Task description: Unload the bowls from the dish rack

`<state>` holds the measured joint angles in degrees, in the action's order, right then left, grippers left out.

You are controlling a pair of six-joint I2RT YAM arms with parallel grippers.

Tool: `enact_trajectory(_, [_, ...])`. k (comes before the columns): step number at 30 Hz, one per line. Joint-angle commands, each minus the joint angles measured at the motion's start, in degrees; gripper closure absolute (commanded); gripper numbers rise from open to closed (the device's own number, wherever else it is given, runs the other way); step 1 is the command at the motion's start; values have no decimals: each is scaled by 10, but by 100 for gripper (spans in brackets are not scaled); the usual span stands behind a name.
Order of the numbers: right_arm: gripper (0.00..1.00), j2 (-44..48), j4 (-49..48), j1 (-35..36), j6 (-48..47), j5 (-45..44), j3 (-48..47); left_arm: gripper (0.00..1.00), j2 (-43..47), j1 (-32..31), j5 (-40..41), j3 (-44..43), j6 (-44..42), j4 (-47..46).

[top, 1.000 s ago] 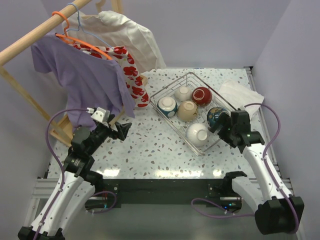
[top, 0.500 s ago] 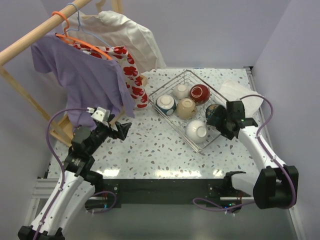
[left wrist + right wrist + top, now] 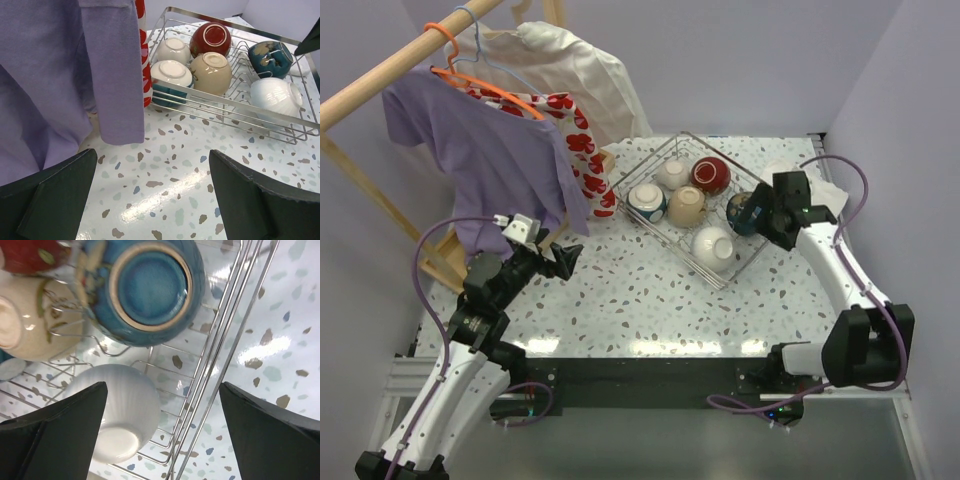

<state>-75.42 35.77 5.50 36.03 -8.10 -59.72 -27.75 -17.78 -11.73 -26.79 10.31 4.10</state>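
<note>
The silver wire dish rack (image 3: 665, 236) sits at the back middle of the table and holds six bowls: cream (image 3: 672, 173), dark red (image 3: 710, 174), teal-banded (image 3: 647, 200), beige (image 3: 687, 206), white (image 3: 713, 243) and dark blue patterned (image 3: 740, 210). My right gripper (image 3: 762, 216) is open and empty at the rack's right side. In the right wrist view it (image 3: 162, 387) straddles the rack's rim wires (image 3: 225, 350), below the dark blue bowl (image 3: 145, 287) and beside the white bowl (image 3: 117, 417). My left gripper (image 3: 565, 258) is open and empty over the table, left of the rack.
A wooden clothes rail (image 3: 390, 70) at the back left carries a purple shirt (image 3: 480, 150), a red-flowered cloth (image 3: 582, 140) and a cream garment (image 3: 570, 70); the shirt hangs close to my left gripper (image 3: 152, 155). A white cloth (image 3: 817, 190) lies right of the rack.
My right arm has swung toward the back of the table. The rack with its bowls has slid toward the back left with it. The left arm has not moved.
</note>
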Motion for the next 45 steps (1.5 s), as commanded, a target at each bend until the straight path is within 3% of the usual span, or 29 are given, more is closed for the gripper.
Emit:
enact_trajectory(1, [1,62,25,6,-60,-46,-63,0,5,-4,14,-15,-1,-15])
enact_trajectory(9, [1,94,107,52,-100,-85,-76,0,9,-5,28,-17,-1,-14])
enact_trajectory(13, [1,74,113,142,-80,-164,-85,0,13,-4,30,-16,-2,-12])
enact_trajectory(19, [1,-4,138,280,-41,-277,-138,0,23,-8,35,-18,-2,-7])
enact_trajectory(27, [1,-131,189,389,31,-388,-220,0,33,-15,36,-17,-6,-3])
enact_trajectory(39, [1,-312,371,418,187,-470,-355,0,44,-20,43,-19,-9,4])
enact_trajectory(45, [1,-325,354,415,193,-471,-350,0,45,-23,44,-18,-9,8])
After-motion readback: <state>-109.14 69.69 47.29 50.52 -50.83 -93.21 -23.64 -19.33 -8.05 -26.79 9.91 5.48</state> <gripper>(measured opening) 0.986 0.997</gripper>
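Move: The white bowl lies about 9 cm to the right hand's left, roughly level with it front to back and some 6 cm lower. The blue bowl is about 7 cm ahead and 2 cm left of that hand, the tan bowl 8 cm ahead and 15 cm left, both about as low. From the left hand, the white bowl is some 33 cm right, 8 cm ahead and 15 cm down. Right hand rises about 8 cm, swings some 15 cm left, then sinks open, rolling, towards the white bowl. ##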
